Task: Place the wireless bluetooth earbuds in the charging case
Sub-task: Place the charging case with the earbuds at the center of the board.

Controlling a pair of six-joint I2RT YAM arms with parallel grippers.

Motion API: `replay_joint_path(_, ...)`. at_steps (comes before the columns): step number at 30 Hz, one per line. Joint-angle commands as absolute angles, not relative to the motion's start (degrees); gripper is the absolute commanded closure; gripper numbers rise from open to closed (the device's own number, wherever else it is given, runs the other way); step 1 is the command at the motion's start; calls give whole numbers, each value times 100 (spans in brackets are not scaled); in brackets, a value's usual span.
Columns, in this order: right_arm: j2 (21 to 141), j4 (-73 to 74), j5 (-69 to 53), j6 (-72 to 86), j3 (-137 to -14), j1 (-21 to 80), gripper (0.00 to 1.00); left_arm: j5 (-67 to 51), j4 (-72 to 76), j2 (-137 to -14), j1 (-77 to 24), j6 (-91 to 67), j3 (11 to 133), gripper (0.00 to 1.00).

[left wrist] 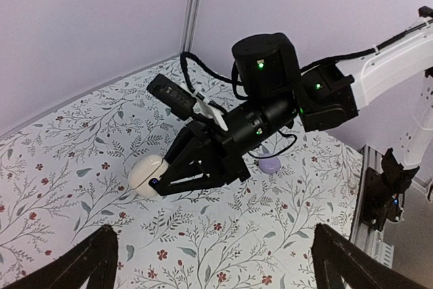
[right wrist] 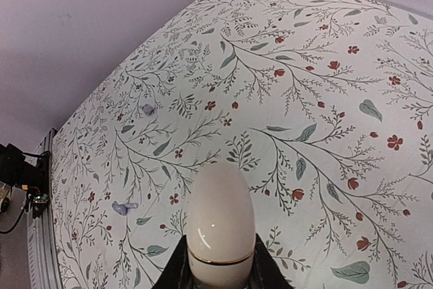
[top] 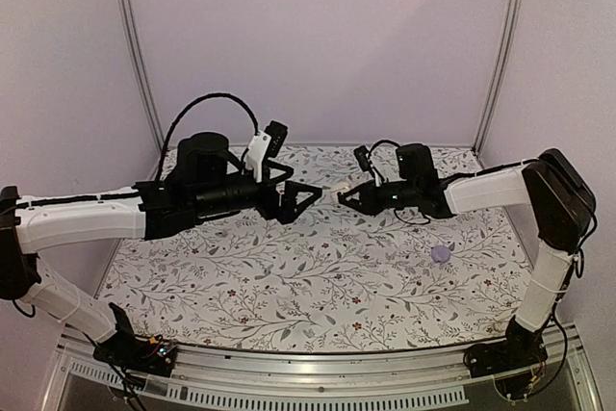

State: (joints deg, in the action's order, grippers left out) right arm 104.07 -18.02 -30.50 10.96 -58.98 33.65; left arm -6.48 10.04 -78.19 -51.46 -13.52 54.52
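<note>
My right gripper (right wrist: 220, 270) is shut on a white egg-shaped charging case (right wrist: 220, 220) with its lid closed, held above the middle of the table. The same case (left wrist: 145, 174) shows in the left wrist view, sticking out of the right gripper (left wrist: 164, 178). Two tiny pale lilac earbuds (right wrist: 147, 109) (right wrist: 123, 206) lie apart on the floral table top, beyond the case. My left gripper (top: 314, 199) hangs open and empty, facing the right gripper (top: 346, 195) across a small gap. Its own fingers (left wrist: 91, 267) stand wide at the bottom of the left wrist view.
A small purple rounded case (top: 440, 254) (left wrist: 269, 165) lies on the table at the right, under the right arm. The floral table top (top: 289, 276) is walled by pale panels at the back and sides. A metal rail (top: 318, 372) runs along the near edge.
</note>
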Motion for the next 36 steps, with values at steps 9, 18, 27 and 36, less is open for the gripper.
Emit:
replay_joint_path(9, 12070, -792, -3765, 1205, -7210, 3228, 88, -585, 1346, -7714, -5047, -1696, 5138, 0)
replay_joint_path(18, 12500, -450, -3546, 1219, -7566, 3050, 80, -651, 1445, -7781, -5046, -1738, 5085, 0)
replay_joint_path(27, 12317, -235, -3170, 1134, -7519, 2796, 45, -557, 1451, -7774, -5045, -1746, 5045, 0)
replay_joint_path(36, 10498, -257, -2528, 1248, -6015, 2470, 29, -602, 1337, -7778, -5045, -1637, 5073, 0)
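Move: My right hand holds the closed charging case out over the board. The spot at the board's centre where it will go lies about 5 cm ahead of that hand, 2 cm to its left and roughly 12 cm below. The lilac disc sits some 14 cm nearer my base than this spot and about 27 cm to the right of it. From my empty left hand the spot is about 15 cm ahead, 12 cm to its right and 25 cm down. I lower the case in my right hand about 11 cm onto the middle of the board, easing a few centimetres forward while the fingers tip down by nearly 20 degrees. Near the bottom I open the fingers and let go of the case, then draw the hand off to the right, about 6 cm, rising slightly. ##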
